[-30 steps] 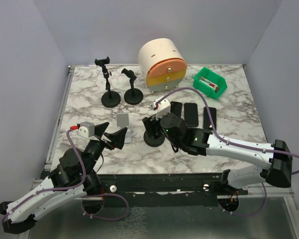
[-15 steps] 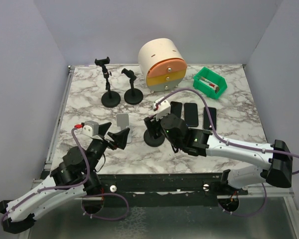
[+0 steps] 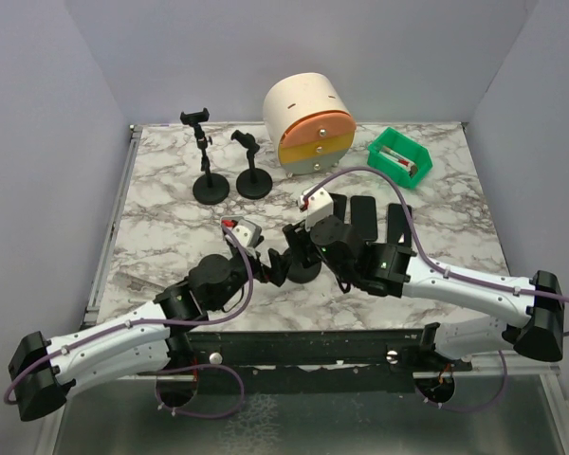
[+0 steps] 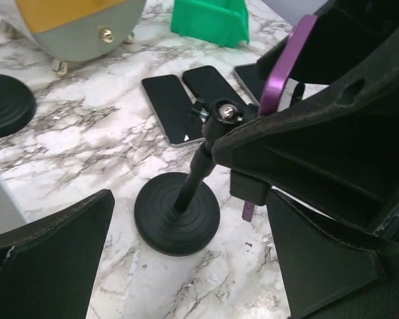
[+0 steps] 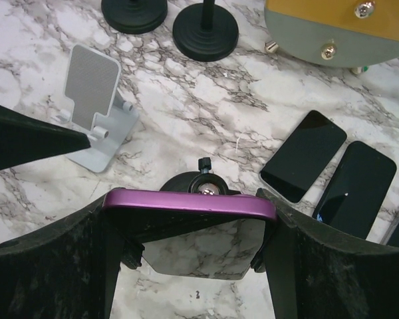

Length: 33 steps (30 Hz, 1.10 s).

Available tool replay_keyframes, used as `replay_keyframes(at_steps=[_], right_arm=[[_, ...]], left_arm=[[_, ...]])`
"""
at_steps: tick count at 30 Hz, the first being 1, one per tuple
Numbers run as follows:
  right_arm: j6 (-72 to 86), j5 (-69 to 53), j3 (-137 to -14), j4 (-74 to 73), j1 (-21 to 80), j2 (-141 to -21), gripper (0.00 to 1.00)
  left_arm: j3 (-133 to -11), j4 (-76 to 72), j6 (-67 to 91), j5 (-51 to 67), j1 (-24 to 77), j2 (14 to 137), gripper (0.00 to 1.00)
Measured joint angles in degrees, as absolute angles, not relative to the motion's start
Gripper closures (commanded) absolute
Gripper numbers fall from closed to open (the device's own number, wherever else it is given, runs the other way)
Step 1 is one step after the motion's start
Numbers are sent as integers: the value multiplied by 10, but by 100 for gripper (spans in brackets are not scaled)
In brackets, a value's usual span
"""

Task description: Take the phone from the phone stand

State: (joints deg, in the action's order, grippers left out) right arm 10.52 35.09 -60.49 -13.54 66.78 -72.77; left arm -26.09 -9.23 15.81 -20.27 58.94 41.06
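The purple phone stands on edge in the clamp of the black phone stand, whose ball joint shows just behind it. My right gripper is shut on the phone, one finger against each long side. In the top view the right gripper sits over the stand's round base. My left gripper is open, well above the table, near the phone without touching it. The left gripper comes in from the left.
Three dark phones lie flat just behind the stand. A grey folding stand sits to its left. Two more black stands, a round drawer unit and a green bin stand at the back.
My left arm has swung right and forward, bringing its open jaws near the phone. The right gripper has closed onto the phone's long sides.
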Motion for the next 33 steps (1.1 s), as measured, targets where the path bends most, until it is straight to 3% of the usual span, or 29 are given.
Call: replay_keyframes(at_steps=[21, 26, 30, 33], right_arm=[[181, 366, -634, -195, 667, -735, 100], [193, 366, -638, -196, 666, -740, 100], [199, 365, -641, -198, 666, -742, 100], [203, 364, -642, -198, 666, -743, 100]], left_arm=[[-179, -270, 205, -152, 590, 423, 24], [-179, -289, 221, -131, 590, 452, 33], [-179, -296, 227, -128, 590, 474, 57], [-179, -304, 231, -130, 591, 481, 68]])
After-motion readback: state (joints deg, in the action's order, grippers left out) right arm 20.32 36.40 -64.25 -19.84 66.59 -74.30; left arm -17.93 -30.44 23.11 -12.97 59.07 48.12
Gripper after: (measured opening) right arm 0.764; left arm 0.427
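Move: The jaw of the stand's clamp, hugging the near-left edge of the phone, lies about 5 cm right of the left hand, level ahead and some 2 cm below. The phone is about 9 cm right and 2 ahead of the left hand, at its height; the round base is about 9 ahead, 6 right and 15 below. The right hand already grips the phone; the jaw is roughly 4 cm to its left, 2 back and 3 below. The left hand eases about 3.5 cm to the right and slightly down to the clamp jaw, rolling some 10 degrees so that its left side drops and swinging slightly clockwise, while its wide-open fingers close to under half so that the tips come up on both sides of the jaw. The right hand keeps its grip across the phone and stays nearly in place, drifting barely a centimetre to the right and back again while turning about 5 degrees clockwise and tipping slightly down. ##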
